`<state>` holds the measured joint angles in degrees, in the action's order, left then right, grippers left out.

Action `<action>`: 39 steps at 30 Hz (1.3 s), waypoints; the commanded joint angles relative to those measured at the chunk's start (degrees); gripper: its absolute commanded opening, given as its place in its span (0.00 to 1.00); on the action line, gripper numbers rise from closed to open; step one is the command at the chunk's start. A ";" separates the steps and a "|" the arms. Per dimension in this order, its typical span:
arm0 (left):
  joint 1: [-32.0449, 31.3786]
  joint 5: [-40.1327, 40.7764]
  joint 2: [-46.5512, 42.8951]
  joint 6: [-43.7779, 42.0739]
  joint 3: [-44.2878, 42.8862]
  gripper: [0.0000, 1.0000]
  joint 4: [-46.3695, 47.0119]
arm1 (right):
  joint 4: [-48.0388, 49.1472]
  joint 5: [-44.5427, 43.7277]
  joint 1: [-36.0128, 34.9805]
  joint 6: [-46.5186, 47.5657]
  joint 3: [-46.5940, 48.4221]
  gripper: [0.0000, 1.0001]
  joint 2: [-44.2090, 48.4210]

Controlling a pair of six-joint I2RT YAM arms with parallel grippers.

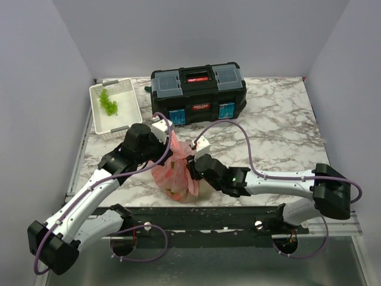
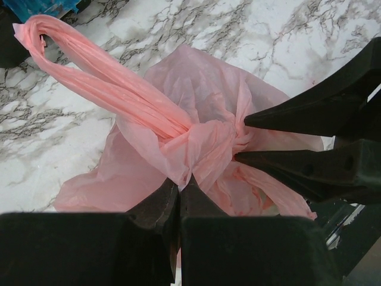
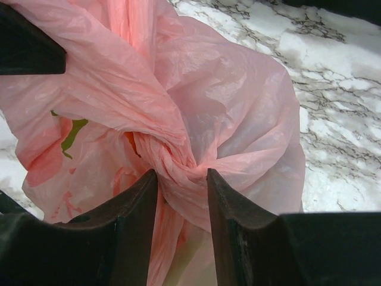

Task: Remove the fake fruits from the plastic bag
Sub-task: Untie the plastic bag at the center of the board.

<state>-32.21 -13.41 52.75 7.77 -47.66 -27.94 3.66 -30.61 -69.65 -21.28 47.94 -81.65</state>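
The pink plastic bag (image 1: 174, 176) stands tied near the table's front edge, between both arms. My left gripper (image 2: 180, 182) is shut on a pinch of bag film just below the knot, with a loop handle (image 2: 89, 77) stretching away up-left. My right gripper (image 3: 181, 174) is closing its jaws on both sides of the twisted knot of the bag (image 3: 238, 89). The fake fruits are inside; several green and orange-red patches show through the film. The right gripper's fingers (image 2: 309, 113) enter the left wrist view from the right.
A black toolbox (image 1: 198, 94) stands at the back centre. A white slotted basket (image 1: 122, 117) at the back left holds a light green grape bunch (image 1: 108, 102). Grey walls close in the marble table on three sides.
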 commanded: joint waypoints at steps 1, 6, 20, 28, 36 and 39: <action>0.37 -0.76 -0.25 -0.04 -1.27 0.00 1.42 | -0.17 -6.13 -0.15 -1.52 1.23 0.38 -1.01; 0.39 1.23 -1.83 0.07 -0.77 0.00 1.82 | -0.70 -12.17 -0.19 -5.66 -3.56 0.19 4.39; 1.56 -1.66 -3.45 -0.89 -0.50 0.32 3.11 | 7.70 -13.96 -0.14 -5.16 -19.23 0.01 26.32; 0.89 -9.31 -0.43 2.07 -8.29 0.68 -1.51 | 4.88 -11.99 -0.18 -6.48 -17.91 0.01 25.42; -8.86 -2.53 18.42 -9.26 -27.82 0.72 -16.98 | 5.02 -11.54 -0.18 -7.68 -18.47 0.01 25.60; -11.81 3.60 24.79 -11.93 -30.05 0.72 -19.59 | 4.40 -10.79 -0.14 -7.95 -17.88 0.01 25.58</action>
<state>-40.27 -17.91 69.01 2.81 -74.63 -37.91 9.21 -41.63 -69.71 -27.86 29.23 -55.92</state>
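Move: Between the right hand's parted fingertips, about 1 cm ahead of and just below that hand, lies the plastic bag's knot; the handle root held by the left fingers is some 3 cm farther out, 5 cm left and 3 cm above the right hand. From the left hand the knot lies roughly 5 cm right, 3 cm back and 3 cm down. The toolbox's middle stands about 21 cm ahead of the left hand, 9 cm right and 8 cm lower. Closing on the plastic at the knot, the right fingers pinch it and haul it about 9 cm to the right, rising some 4 cm and rolling the hand's left side up, then hold still. The left hand, gripping the handle root until then, opens wide, lets go and swings up and right about 7–9 cm over the bag, turning clockwise some 15 degrees. ##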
